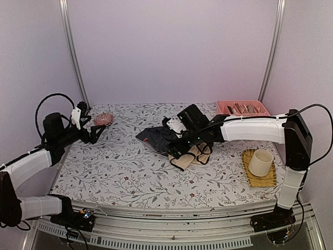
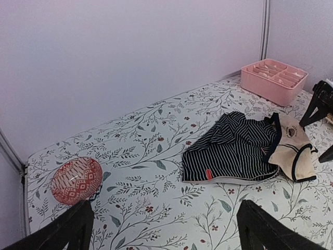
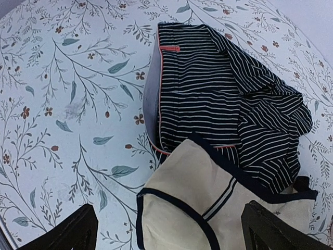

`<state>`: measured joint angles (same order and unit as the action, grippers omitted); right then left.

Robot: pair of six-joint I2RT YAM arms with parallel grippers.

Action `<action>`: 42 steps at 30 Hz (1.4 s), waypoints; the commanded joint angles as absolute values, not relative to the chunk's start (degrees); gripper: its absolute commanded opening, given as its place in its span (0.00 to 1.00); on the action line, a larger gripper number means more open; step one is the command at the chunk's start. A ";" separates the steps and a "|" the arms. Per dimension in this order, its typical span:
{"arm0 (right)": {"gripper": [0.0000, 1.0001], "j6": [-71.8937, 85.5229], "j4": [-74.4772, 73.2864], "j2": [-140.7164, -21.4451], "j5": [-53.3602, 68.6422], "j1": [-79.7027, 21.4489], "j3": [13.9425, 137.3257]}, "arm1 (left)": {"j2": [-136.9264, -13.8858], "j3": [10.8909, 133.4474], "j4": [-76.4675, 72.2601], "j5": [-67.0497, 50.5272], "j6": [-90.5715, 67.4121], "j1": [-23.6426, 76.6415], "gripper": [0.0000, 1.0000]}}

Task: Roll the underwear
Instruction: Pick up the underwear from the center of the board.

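Two pieces of underwear lie overlapping in a crumpled pile mid-table. One is dark navy with thin pale stripes [image 1: 155, 136] [image 2: 234, 151] [image 3: 218, 88]. The beige one with black edging [image 1: 188, 157] [image 2: 294, 151] [image 3: 197, 203] lies partly over its near-right side. My right gripper [image 1: 187, 150] [image 3: 169, 232] hovers open directly above the beige piece, and its two fingers straddle the cloth without gripping it. My left gripper [image 1: 99, 133] [image 2: 166, 237] stands open far to the left with nothing in it, over bare tablecloth beside the bowl.
A round reddish-pink bowl [image 1: 103, 119] [image 2: 76, 180] lies at the back left, close to my left fingers. A pink divided tray [image 1: 242, 108] [image 2: 273, 78] sits at the back right. A cream cup [image 1: 260, 162] stands on a yellow mat [image 1: 258, 178] at the right.
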<state>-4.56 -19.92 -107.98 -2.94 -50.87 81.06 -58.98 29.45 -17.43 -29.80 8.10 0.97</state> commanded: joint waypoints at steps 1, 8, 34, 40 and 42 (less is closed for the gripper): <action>0.99 -4.29 -25.75 -105.10 -11.94 -52.15 77.00 | -59.16 28.96 -19.02 -30.66 8.62 1.49 0.99; 0.99 -1.63 -23.82 -101.48 -17.07 -52.44 68.08 | -59.09 28.91 -19.02 -30.47 8.76 1.58 0.99; 0.69 -1.42 -19.20 -110.78 -22.50 -51.16 71.23 | -60.83 29.26 -19.15 -29.05 8.83 1.58 0.99; 0.58 -1.63 -18.50 -111.66 -22.24 -50.63 71.87 | -60.91 29.27 -19.07 -29.00 8.86 1.58 0.98; 0.48 -1.50 -18.09 -111.62 -22.14 -50.34 71.84 | -60.91 29.31 -19.07 -29.02 8.80 1.58 0.98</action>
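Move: The beige underwear lies under the right hand and off to its right: its middle about 6 cm to the right, 4 cm ahead and some 9 cm below. The striped shirt touches its far left side, roughly 10 cm ahead of the hand and 2 cm to the left. The white cup is about 34 cm to the hand's right and 3 cm back. For the left hand, the underwear is roughly 33 cm to the right, 3 cm ahead and 18 cm lower. The underwear's near part is taken by the right hand, which sweeps about 9 cm right and as far down, dipping some 3 cm back on the way and then easing forward again. The wrist steepens the fingers by about 20 degrees towards the table and turns slightly clockwise; down at the cloth, the wide-open fingers close to about half, gathering its near edge between them. ##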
